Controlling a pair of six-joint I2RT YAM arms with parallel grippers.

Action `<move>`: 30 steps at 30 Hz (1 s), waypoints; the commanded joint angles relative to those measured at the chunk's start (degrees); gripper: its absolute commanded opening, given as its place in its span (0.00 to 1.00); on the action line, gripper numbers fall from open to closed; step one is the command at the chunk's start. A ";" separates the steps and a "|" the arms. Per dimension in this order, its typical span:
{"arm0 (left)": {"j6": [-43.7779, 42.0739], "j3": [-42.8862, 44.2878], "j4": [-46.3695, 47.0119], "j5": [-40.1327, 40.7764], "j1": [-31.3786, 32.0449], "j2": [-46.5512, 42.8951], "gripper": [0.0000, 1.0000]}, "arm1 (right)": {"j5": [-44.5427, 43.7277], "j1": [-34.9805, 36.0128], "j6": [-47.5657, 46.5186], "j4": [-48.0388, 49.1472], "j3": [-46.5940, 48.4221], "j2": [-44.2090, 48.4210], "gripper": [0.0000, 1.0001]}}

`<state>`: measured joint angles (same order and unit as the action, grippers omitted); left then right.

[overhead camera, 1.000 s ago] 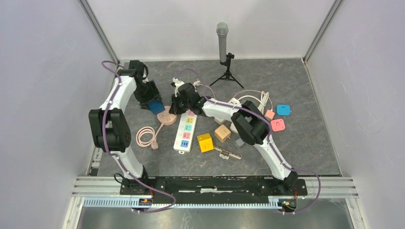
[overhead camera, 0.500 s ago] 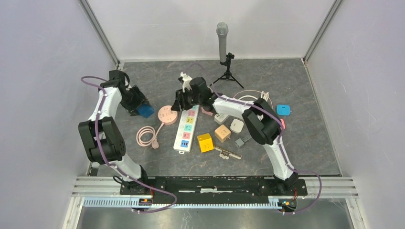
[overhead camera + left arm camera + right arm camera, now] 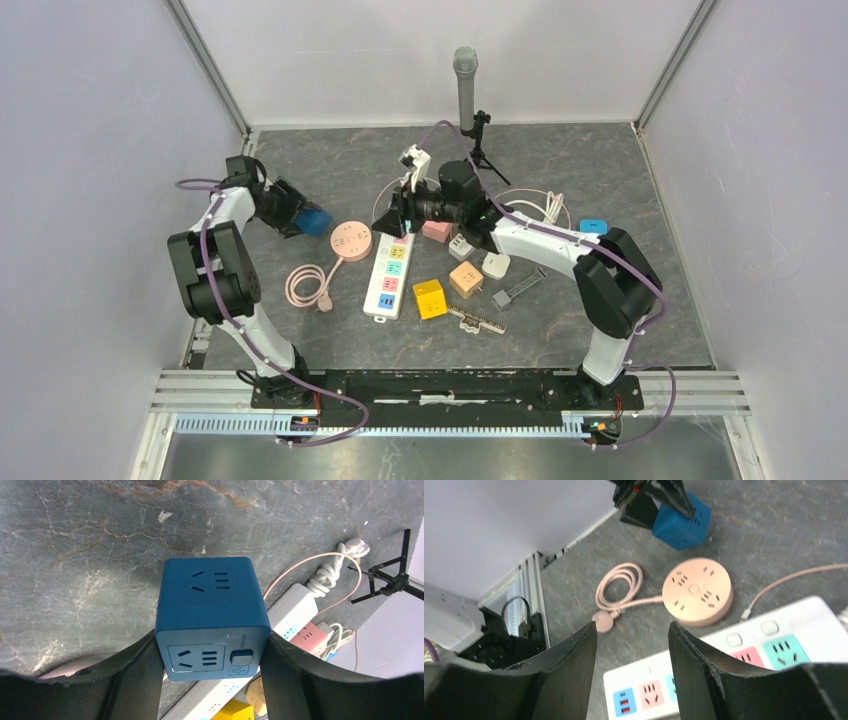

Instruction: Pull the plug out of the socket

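My left gripper (image 3: 296, 214) is shut on a blue cube socket (image 3: 315, 220) at the left of the table and holds it by two opposite sides. In the left wrist view the cube (image 3: 210, 605) sits between my fingers (image 3: 137, 675), and its two visible faces show empty sockets. No plug shows in it. My right gripper (image 3: 398, 212) is open and empty above the far end of the white power strip (image 3: 390, 275). In the right wrist view, floor and strip (image 3: 724, 665) show between its fingers (image 3: 574, 670). The cube (image 3: 681, 522) lies well beyond them.
A pink round socket (image 3: 351, 240) with coiled cord (image 3: 305, 285) lies between the grippers. Yellow (image 3: 430, 298), tan (image 3: 465, 278), white (image 3: 496, 264) and pink (image 3: 437, 231) cubes and a grey plug (image 3: 515, 290) sit right of the strip. A microphone on a tripod (image 3: 466, 90) stands behind.
My left gripper has drawn back to the left with the blue cube. My right gripper has moved right and away from the cube, and its elbow has swung out to the right.
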<state>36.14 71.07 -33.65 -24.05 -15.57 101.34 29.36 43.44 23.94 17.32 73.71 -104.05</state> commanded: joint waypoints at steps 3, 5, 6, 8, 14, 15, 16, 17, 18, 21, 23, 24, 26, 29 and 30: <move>3.73 -0.91 3.13 -1.77 -0.68 3.07 0.54 | -1.88 -1.14 -5.42 -0.36 -6.59 6.94 0.60; 3.21 -1.44 2.22 -0.40 -0.82 3.17 0.63 | -3.98 -1.66 -5.60 -2.01 -7.87 8.57 0.62; 2.76 -1.54 1.66 0.36 -0.86 3.16 0.67 | -5.63 -2.05 -5.01 -3.71 -8.05 9.36 0.62; 1.58 -1.26 -0.25 1.91 -1.02 3.27 0.78 | -7.48 -3.14 -3.75 -7.42 -8.08 10.69 0.62; -0.91 -0.02 -4.89 6.83 -1.00 1.58 1.00 | -13.14 -6.18 -2.33 -13.94 -10.84 17.09 0.66; -1.12 0.35 -5.61 7.59 -1.04 0.89 1.00 | -14.09 -6.54 -2.35 -14.79 -11.18 18.26 0.67; -1.33 0.95 -6.19 8.52 -1.04 0.34 1.00 | -15.16 -6.97 -2.42 -15.88 -11.39 19.22 0.67; -1.55 1.57 -7.55 9.46 -1.02 -0.41 1.00 | -16.04 -7.44 -2.64 -17.12 -11.29 20.24 0.68; -1.92 2.82 -9.04 10.61 -1.04 -0.95 1.00 | -16.99 -8.13 -2.90 -20.01 -10.77 21.03 0.69; -3.20 6.07 -13.23 14.81 -0.99 -3.39 1.00 | -20.71 -10.33 -4.10 -26.14 -9.33 24.37 0.71; -3.60 8.00 -16.37 18.37 -1.04 -5.30 1.00 | -23.87 -11.53 -5.32 -29.72 -9.27 26.98 0.74; -3.77 8.70 -17.58 20.00 -0.98 -6.10 1.00 | -25.92 -12.02 -5.86 -30.92 -9.65 28.73 0.76; -4.31 9.22 -19.48 22.10 -0.86 -8.84 1.00 | -28.91 -13.03 -6.98 -32.77 -11.12 31.98 0.81; -4.83 8.85 -21.55 23.25 0.04 -15.26 1.00 | -34.20 -14.36 -8.79 -34.42 -14.05 37.56 0.86; -5.17 8.75 -22.21 23.17 0.88 -17.94 1.00 | -36.38 -14.88 -9.10 -35.26 -14.66 39.02 0.86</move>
<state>34.06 78.15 -50.50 -5.13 -16.19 92.64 2.72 30.02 18.00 -13.41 61.36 -72.16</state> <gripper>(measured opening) 0.994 0.851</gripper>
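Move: The blue cube plug is still in the left hand's grip; its set-down spot on bare table lies about 3 cm back, 2 cm left and 4 cm below that hand. The round pink socket is 9 cm right and 4 cm back, the coiled pink cable 14 cm back and 1 cm left. From the empty right hand the spot is some 22 cm left, 4 cm ahead; the pink cube is 10 cm right, 7 cm ahead, and the small white strip 19 cm right, 6 cm ahead. The blue cube is lowered 2 to 3 cm to the table and let go as the left fingers spread wide; that hand eases back low, then lifts away leftward, climbing roughly 8 cm from its lowest point. Meanwhile the empty right hand dips slightly, then sweeps about 22 cm right, away from the long strip towards the small white one, rising late, turning clockwise and opening further. ##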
